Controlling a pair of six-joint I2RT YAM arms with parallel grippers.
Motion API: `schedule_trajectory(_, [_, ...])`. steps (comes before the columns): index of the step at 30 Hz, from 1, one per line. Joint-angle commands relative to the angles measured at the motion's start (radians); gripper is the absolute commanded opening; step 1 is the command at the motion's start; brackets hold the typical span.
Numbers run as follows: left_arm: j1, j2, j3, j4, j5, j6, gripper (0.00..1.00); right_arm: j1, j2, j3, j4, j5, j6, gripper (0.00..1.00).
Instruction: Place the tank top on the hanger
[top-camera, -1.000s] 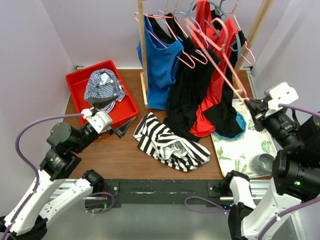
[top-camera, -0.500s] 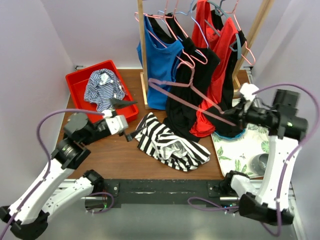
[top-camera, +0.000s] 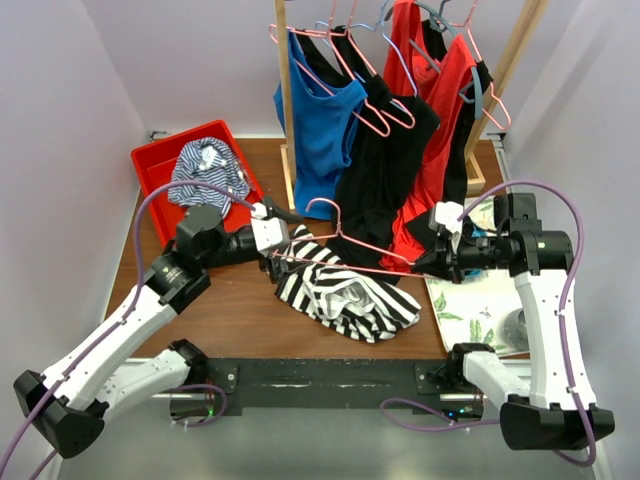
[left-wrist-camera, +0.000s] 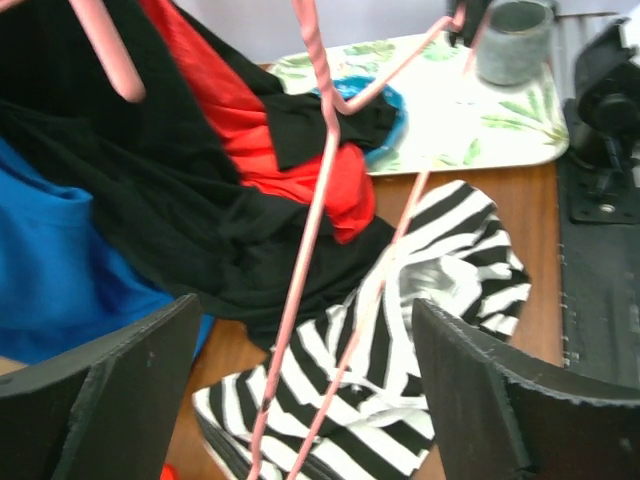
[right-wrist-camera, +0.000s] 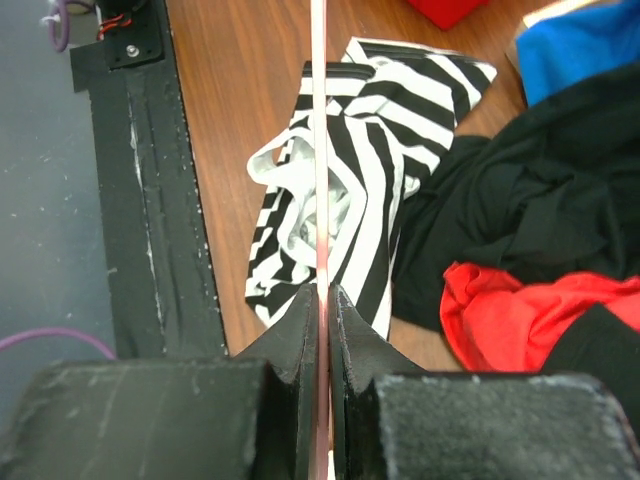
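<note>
The black-and-white striped tank top (top-camera: 345, 290) lies crumpled on the table's near middle; it also shows under both wrists, tank top (left-wrist-camera: 440, 290) and tank top (right-wrist-camera: 370, 130). The pink wire hanger (top-camera: 370, 247) hangs level high above it, hook pointing away from the arms. My right gripper (top-camera: 418, 268) is shut on the hanger's right end, the wire (right-wrist-camera: 319, 150) pinched between its fingertips, right gripper (right-wrist-camera: 320, 295). My left gripper (top-camera: 278, 250) is at the hanger's left end. In the left wrist view the left gripper (left-wrist-camera: 300, 400) is open, both hanger wires (left-wrist-camera: 303, 260) passing between its fingers untouched.
A wooden rack post (top-camera: 285, 100) stands behind, hung with a blue top (top-camera: 320, 130), black tops (top-camera: 375, 180) and a red top (top-camera: 440, 150). A red bin (top-camera: 150, 165) holds a thin-striped garment (top-camera: 205, 170). A leaf-print tray (top-camera: 480, 300) with a grey cup (top-camera: 520, 325) sits right.
The right arm has brought the hanger down from the rack and leftward over the tank top. The left arm swung right until its open jaws straddle the hanger's left end.
</note>
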Motion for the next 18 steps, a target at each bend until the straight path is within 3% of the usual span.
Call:
schedule_trajectory(1, [0.006,0.032,-0.008,-0.01,0.121,-0.039,0.83,0.028,0.01,-0.021,-0.115,-0.069,-0.106,0.0])
schedule_trajectory(4, [0.006,0.063,-0.008,-0.013,0.174,-0.063,0.63,0.034,0.01,-0.035,-0.114,-0.071,-0.111,0.0])
schedule_trajectory(6, [0.006,0.085,0.0,-0.016,0.222,-0.086,0.4,0.036,0.013,-0.041,-0.112,-0.073,-0.111,0.0])
schedule_trajectory(7, [0.006,0.109,0.004,-0.019,0.236,-0.094,0.26,0.042,0.016,-0.044,-0.111,-0.07,-0.11,0.0])
schedule_trajectory(8, [0.006,0.12,0.008,-0.019,0.259,-0.109,0.0,0.043,0.02,-0.047,-0.104,-0.065,-0.108,0.0])
schedule_trajectory(11, [0.003,0.16,0.015,-0.013,0.318,-0.158,0.0,0.057,0.035,-0.055,-0.078,-0.04,-0.077,0.01])
schedule_trajectory(12, [0.003,0.167,0.008,-0.006,0.331,-0.193,0.0,0.062,0.039,-0.055,-0.065,-0.034,-0.041,0.14])
schedule_trajectory(14, [0.0,0.186,-0.002,0.025,0.342,-0.229,0.0,0.08,0.059,-0.053,-0.023,-0.017,-0.001,0.27])
schedule_trajectory(15, [-0.01,0.19,-0.015,0.039,0.339,-0.264,0.0,0.091,0.069,-0.044,-0.019,-0.013,0.012,0.41])
schedule_trajectory(18, [-0.077,0.213,-0.031,0.091,0.297,-0.298,0.0,0.145,0.116,-0.01,-0.006,0.001,0.055,0.57])
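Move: The left hand, fingers wide open, is at the near end of the pink hanger, whose middle lies about 11 cm to its right, 1 cm back and some 2 cm lower. The striped tank top is spread about 13 cm right, 3 cm back and 20 cm below that hand, with the black garment's hem 17 cm right, 5 cm ahead and 15 cm below. The right hand grips the hanger's other end: the hanger's middle is about 14 cm to its left and 1 cm ahead, the striped tank top about 13 cm left, 1 cm ahead and 18 cm below. The left hand sinks about 6 cm, drifting some 3 cm to its right and 3 cm back, and rolls roughly 25 degrees so that its forward side dips, turning a little clockwise too, while its open fingers shut on the hanger's left shoulder bar and pinch it. The right hand keeps its grip and eases down about 3 cm alongside, going slightly left, and only once the left fingers are shut do its own open to about half, loosening its hold on the right end. ##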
